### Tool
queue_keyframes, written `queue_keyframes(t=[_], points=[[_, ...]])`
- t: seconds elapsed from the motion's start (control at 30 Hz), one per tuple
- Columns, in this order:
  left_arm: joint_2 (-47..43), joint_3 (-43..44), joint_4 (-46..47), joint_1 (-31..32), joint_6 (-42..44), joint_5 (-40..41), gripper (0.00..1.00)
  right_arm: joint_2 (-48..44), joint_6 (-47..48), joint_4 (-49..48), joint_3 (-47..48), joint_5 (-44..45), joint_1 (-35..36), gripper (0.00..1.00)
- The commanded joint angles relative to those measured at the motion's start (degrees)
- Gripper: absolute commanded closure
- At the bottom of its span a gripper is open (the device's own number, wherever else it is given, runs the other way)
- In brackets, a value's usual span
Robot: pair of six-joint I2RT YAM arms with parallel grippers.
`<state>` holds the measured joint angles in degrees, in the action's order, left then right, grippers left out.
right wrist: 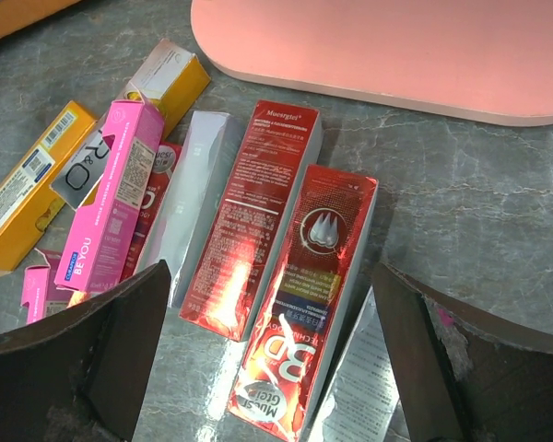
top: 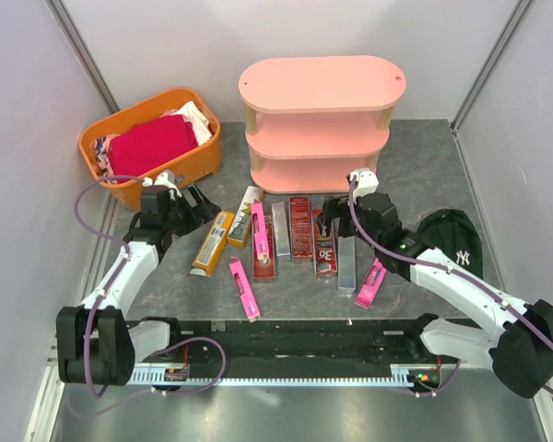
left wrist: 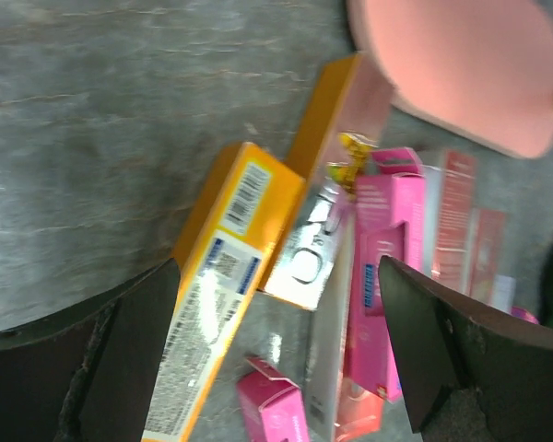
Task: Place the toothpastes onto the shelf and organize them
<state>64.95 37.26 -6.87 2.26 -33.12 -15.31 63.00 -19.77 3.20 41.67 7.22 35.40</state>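
Observation:
Several toothpastes lie flat on the grey table in front of the pink shelf: a yellow carton, pink ones, dark red ones and silver ones. My left gripper hovers open at the left end of the group. In its wrist view the left gripper spans a yellow carton and a silver one. My right gripper is open at the group's right side. In its own view the right gripper hangs over a shiny red carton. Neither holds anything.
An orange basket with a red cloth stands at the back left, close to my left arm. A black cap lies at the right beside my right arm. Grey walls close in both sides and the back.

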Motion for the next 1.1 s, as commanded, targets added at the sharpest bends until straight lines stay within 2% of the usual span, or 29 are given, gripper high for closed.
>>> queue_keyframes(t=[0.0,0.23,0.3,0.47,0.53,0.77,1.07], points=[[4.1,7.1,-9.5,3.1,5.3,11.1,0.08,2.3,-0.9,-1.4,1.2,-3.0,0.2,0.01],[10.4,8.1,-14.7,11.7,5.3,15.0,0.16,5.2,-1.7,-0.7,3.7,-7.0,0.2,0.01],[10.9,6.9,-15.4,12.3,4.3,16.5,0.21,5.3,-1.6,-0.3,4.1,-7.0,0.1,0.01],[10.2,4.7,-15.9,12.9,2.4,19.0,0.25,5.7,-1.9,0.1,4.4,-8.7,0.2,0.01],[10.0,4.2,-15.9,13.0,2.1,20.0,0.31,6.3,-2.0,0.1,4.6,-9.1,0.1,0.01],[8.2,4.2,-17.4,13.5,2.5,25.4,0.29,8.0,-2.4,-0.4,4.8,-10.1,0.1,0.01],[21.2,9.2,-18.8,14.1,5.1,24.3,0.31,9.9,-2.7,-0.5,6.0,-11.2,0.2,0.01]])
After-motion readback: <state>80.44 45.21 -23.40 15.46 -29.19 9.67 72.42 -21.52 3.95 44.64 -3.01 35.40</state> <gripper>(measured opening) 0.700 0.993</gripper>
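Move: The yellow toothpaste box with the barcode label lies about 4 cm back and 1 cm left of the left hand, roughly 11 cm below. From that hand, a second yellow box is 3 cm ahead and 6 cm right, and a pink box on the pile 2 cm back, 10 cm right. From the right hand, the plain red box is some 5 cm ahead, 4 cm left and 14 cm below; the "3D" red box is 1 cm ahead, 1 cm right, and a silver box 5 cm ahead, 9 cm left. Onto the barcode-labelled yellow box the left hand sinks about 8 cm, drawing back a little, first veering right and then back left, its left side rising and fingers tipping down, some 30 degrees in all; its wide-open fingers close partway, coming in around the box's long sides. The right hand, still open and empty, eases left and down towards the plain red box, about 5 cm, turning slightly counter-clockwise. ##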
